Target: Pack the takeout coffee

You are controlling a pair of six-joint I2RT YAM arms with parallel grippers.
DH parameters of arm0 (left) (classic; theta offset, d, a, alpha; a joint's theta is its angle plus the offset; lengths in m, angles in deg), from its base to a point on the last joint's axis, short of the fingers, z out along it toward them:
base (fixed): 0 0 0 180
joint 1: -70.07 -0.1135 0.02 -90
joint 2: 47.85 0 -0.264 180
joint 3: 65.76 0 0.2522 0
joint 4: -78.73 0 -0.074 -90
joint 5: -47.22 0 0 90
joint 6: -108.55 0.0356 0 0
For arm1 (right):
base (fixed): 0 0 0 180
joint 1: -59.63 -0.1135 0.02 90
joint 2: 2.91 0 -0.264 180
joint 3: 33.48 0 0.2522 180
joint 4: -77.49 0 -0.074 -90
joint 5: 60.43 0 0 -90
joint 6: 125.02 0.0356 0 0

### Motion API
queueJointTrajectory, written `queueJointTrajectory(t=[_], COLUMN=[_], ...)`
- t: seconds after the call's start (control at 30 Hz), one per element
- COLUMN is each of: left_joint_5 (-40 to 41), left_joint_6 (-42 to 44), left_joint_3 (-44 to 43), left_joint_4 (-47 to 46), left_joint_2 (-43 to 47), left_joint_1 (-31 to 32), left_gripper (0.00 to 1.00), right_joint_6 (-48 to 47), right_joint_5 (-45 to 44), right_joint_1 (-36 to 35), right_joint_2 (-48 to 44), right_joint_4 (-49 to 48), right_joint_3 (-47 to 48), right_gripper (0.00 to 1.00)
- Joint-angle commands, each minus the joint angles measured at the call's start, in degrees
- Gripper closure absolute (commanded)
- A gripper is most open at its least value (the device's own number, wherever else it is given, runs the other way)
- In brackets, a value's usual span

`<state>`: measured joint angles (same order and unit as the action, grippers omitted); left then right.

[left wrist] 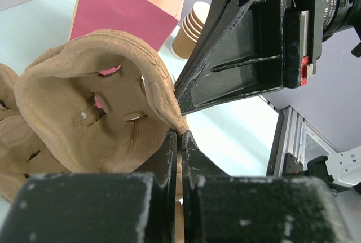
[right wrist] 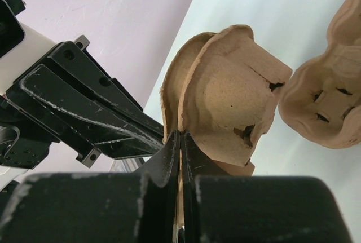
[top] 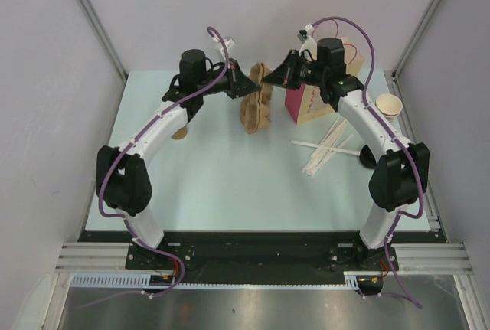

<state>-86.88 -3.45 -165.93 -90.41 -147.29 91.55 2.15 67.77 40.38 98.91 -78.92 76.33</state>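
Note:
A stack of brown pulp cup carriers (top: 256,106) stands on edge at the back middle of the table. My left gripper (top: 246,83) is shut on a carrier's rim (left wrist: 84,113), with its jaws (left wrist: 180,136) pressed together on the thin edge. My right gripper (top: 269,77) comes in from the other side and is shut on the rim of a carrier (right wrist: 225,85), fingertips (right wrist: 179,135) closed. The two grippers nearly touch. A dark round shape (top: 367,159) beside the right forearm may be the takeout coffee's lid; I cannot tell.
The pink paper bag (top: 300,104) stands just right of the carriers. Behind the right arm is a stack of pale lidless cups (top: 389,106). White sticks (top: 329,150) lie at the right. A brown thing (top: 180,131) peeks out under the left arm.

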Motion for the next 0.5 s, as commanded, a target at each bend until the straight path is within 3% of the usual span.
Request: queueJointTrajectory(t=[0.0, 0.2, 0.47], left_joint_5=[2.34, 6.22, 8.06], left_joint_6=[0.20, 2.40, 3.28], left_joint_3=[-0.95, -1.39, 0.98], left_joint_4=[1.04, 7.63, 9.14], left_joint_2=[4.51, 7.23, 12.07], left_joint_1=[-1.78, -4.86, -7.76], left_gripper=[1.00, 1.00, 1.00], right_joint_6=[-1.75, -2.71, -3.42], right_joint_5=[-2.59, -4.97, -6.64], right_joint_1=[1.05, 2.28, 2.19], right_joint_2=[0.75, 2.33, 4.88], right_joint_4=[0.46, 1.86, 2.83], right_joint_3=[3.62, 7.04, 10.91], right_gripper=[1.00, 1.00, 1.00])
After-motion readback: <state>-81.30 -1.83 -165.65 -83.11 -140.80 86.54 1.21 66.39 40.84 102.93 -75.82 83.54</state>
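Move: Both hands already pinch the rims of two nested cup holders, whose middle lies some 8 cm below the left hand, about 2 cm ahead and 1 cm left of it. From the right hand that middle is 3 cm to the left, level front to back and 9 cm below. Counted from the left hand, a further holder lies on the table about 17 cm ahead, 25 cm below, and the paper bag 17 cm ahead, 25 cm to the right. The lidded cup stands 4 cm ahead, 29 cm to its left. Leftward, away from the right hand, the left hand draws its pinched cup-holder rim about 5 cm, rising a little more as it goes and swinging some 10 degrees counter-clockwise. The right hand keeps its own rim pinched and eases forward about 2 cm, so the two layers are pulled apart. ##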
